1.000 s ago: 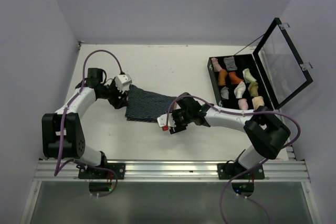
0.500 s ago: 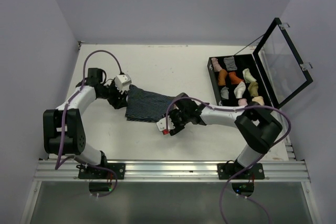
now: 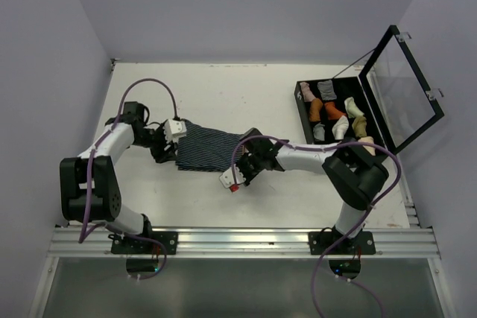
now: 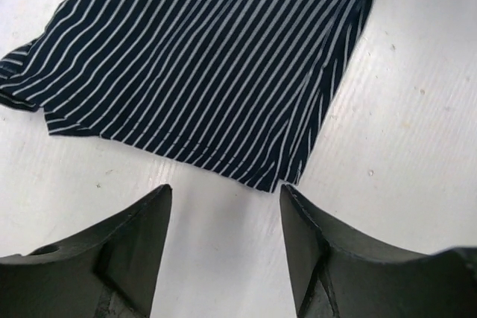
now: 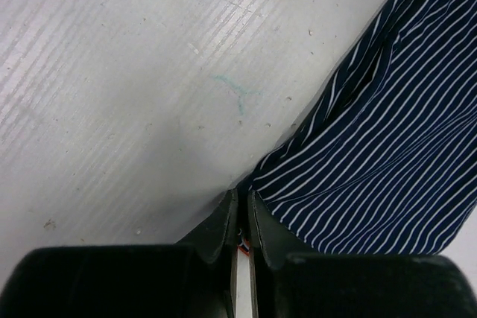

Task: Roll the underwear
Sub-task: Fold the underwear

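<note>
The underwear (image 3: 209,148) is dark blue with thin white stripes and lies flat on the white table (image 3: 246,94), left of centre. My left gripper (image 3: 167,151) stands open at its left end. In the left wrist view the two fingertips (image 4: 158,197) sit on bare table just short of the hem of the underwear (image 4: 209,65), with nothing between them. My right gripper (image 3: 246,164) is at the cloth's near right corner. The right wrist view shows this gripper (image 5: 242,196) shut on the edge of the underwear (image 5: 380,161), with the dark blue striped cloth pinched between the fingers.
An open black box (image 3: 304,121) with compartments of rolled items stands at the right of the table, its clear lid (image 3: 402,87) tilted up. A faint green mark (image 5: 238,94) is on the table by the right gripper. Purple cables loop over both arms.
My right gripper slid left along the underwear's near corner and closed on its edge. The left gripper shifted slightly nearer, still open.
</note>
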Robot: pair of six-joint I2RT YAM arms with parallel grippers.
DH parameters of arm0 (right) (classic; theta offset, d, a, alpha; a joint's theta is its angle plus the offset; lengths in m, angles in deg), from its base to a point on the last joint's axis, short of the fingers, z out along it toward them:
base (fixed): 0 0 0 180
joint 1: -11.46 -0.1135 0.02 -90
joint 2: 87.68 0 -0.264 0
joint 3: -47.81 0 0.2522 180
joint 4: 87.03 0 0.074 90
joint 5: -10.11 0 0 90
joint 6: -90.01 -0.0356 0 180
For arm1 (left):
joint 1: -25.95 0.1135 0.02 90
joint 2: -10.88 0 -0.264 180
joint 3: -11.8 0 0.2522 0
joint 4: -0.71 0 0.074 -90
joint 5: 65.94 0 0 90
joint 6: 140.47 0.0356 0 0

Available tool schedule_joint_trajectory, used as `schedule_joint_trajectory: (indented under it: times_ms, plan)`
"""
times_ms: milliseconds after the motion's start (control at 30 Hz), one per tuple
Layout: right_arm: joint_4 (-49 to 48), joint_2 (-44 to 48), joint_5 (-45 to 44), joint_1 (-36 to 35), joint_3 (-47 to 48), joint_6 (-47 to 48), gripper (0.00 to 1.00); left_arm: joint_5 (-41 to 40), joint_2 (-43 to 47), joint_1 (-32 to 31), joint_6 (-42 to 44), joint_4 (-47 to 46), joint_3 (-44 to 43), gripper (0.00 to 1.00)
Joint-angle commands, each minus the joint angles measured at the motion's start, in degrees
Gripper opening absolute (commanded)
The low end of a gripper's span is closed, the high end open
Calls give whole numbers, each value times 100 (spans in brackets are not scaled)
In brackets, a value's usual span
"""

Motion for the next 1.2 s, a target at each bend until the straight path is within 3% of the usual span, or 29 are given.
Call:
schedule_joint_trajectory:
  times_ms: [0, 167, 467, 833, 1033, 1067, 1167]
  plan:
    - [702, -143, 79, 51, -18, -73, 2, 350, 449, 19, 1890, 600, 280, 64]
    - [965, -46, 247, 121, 122, -232, 0, 183, 634, -305, 2703, 355, 765, 67]
    - [1123, -143, 361, 244, 369, -521, 0, 34, 247, -1062, 2801, -313, 845, 65]
    - [1194, -187, 344, 279, 395, -294, 0, -520, 194, -1177, 3750, -128, 1266, 57]
    - [1422, -310, 422, 279, 588, -319, 0, -801, -252, -1247, 3549, -287, 1232, 37]
    - [1466, -327, 458, 279, 641, -398, 0, -801, -324, -1247, 3426, -131, 1057, 26]
    - [1835, -371, 686, 306, 922, -583, 0, -758, -439, -1238, 3294, 396, 723, 7]
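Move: The underwear's near-left corner, still free, lies about 5 cm back, 4 cm to the right and 6 cm below the left hand. Its far-left edge is some 11 cm ahead and 7 cm right of that hand, with the cloth's middle about 3 cm ahead and 15 cm right. The right hand already pinches the near-right corner; from it the free corner is about 20 cm left and 1 cm forward, level with it. The underwear's near-left corner gets pinched by the left hand, which first draws back, then swings right over the corner while sinking, about 5 cm back and 5 cm down in all, the wrist turning nearly 40 degrees clockwise before its open fingers close there. The right hand keeps its hold on the near-right corner, easing slightly right and tilting about 10 degrees. ##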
